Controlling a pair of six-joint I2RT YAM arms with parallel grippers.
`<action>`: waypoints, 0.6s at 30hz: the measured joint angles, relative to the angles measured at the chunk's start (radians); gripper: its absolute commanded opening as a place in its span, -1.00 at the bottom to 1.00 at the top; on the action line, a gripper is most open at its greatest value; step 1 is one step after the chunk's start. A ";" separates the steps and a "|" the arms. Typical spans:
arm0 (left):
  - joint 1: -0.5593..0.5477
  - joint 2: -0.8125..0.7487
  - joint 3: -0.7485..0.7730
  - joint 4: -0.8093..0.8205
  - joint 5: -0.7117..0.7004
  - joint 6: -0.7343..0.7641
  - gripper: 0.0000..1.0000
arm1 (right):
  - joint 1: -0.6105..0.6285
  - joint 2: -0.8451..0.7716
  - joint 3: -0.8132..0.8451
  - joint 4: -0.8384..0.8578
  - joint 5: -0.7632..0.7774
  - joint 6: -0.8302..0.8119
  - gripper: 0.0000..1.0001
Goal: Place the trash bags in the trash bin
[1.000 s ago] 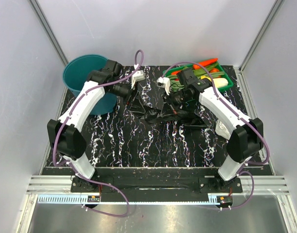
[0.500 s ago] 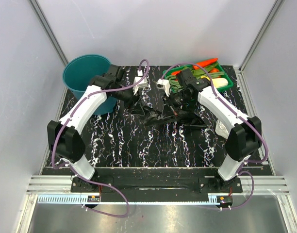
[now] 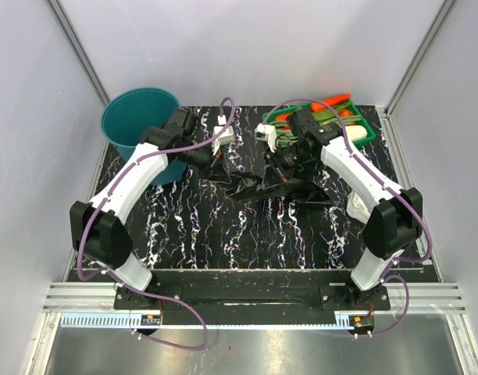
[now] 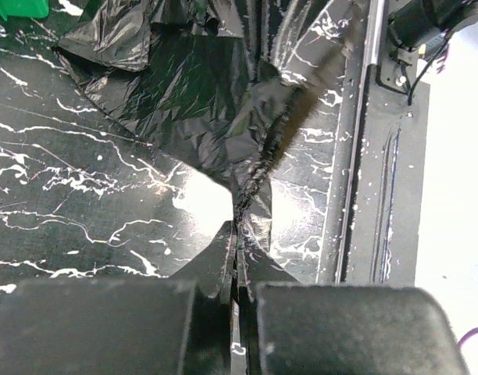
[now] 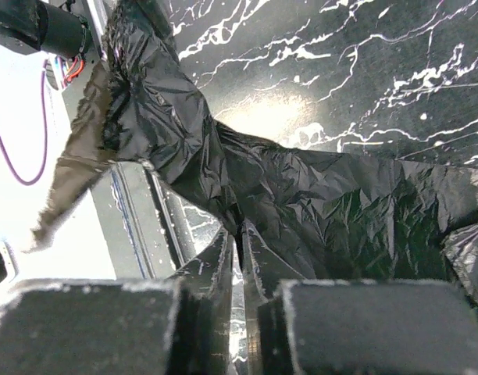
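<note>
The glossy black trash bags [image 3: 258, 186] lie crumpled on the black marbled table between my two arms. My left gripper [image 3: 221, 166] is shut on a twisted edge of the bags [image 4: 258, 156], pinched between the fingertips [image 4: 237, 234]. My right gripper [image 3: 280, 168] is shut on another fold of the bags [image 5: 286, 195], held just above the table. The film stretches between both grippers. The teal trash bin [image 3: 137, 129] stands upright at the far left, behind my left arm.
A shallow green tray [image 3: 361, 134] with vegetables sits at the far right corner. A white wrinkly plastic wad [image 3: 356, 205] lies by the right arm. A metal rail [image 3: 247, 301] runs along the near edge. White walls enclose the table.
My left gripper has moved right from beside the bin to the bags and closed on their edge. The right gripper has stayed shut on the bags, hardly moving.
</note>
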 measured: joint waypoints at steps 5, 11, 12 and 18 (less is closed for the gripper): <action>-0.029 -0.053 -0.022 0.044 0.003 -0.080 -1.00 | 0.000 0.000 0.063 -0.007 0.009 0.021 0.24; -0.075 -0.061 -0.035 0.102 -0.030 -0.158 -1.00 | 0.001 -0.009 0.108 -0.010 0.035 0.029 0.34; -0.077 -0.061 -0.035 0.108 -0.038 -0.167 -1.00 | 0.001 -0.013 0.112 -0.013 0.040 0.029 0.33; -0.077 -0.061 -0.037 0.184 -0.126 -0.264 -1.00 | 0.004 -0.032 0.146 -0.017 0.121 0.070 0.22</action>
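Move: Both hands pinch the black trash bag, the right about 9 cm to the right of the left. The right hand has the bag's body some 4 cm to its right, 1 cm back and 8 cm below; the bag's loose twisted end lies about 4 cm back and 4 cm left of it, slightly above; the vegetable basket is about 14 cm ahead and 15 cm right. From the left hand the bag's body is roughly 13 cm right, 2 cm back and 8 cm below, the bin some 12 cm ahead and 20 cm left. The right fingers open wide and let go of the black bag, and that hand lifts about 5 cm and goes a couple of centimetres forward, off the bag's body. The left fingers, still shut on the bag's neck, draw it up slightly and back, then to the right, and finally swing forward again while turning counter-clockwise just under 10 degrees. ##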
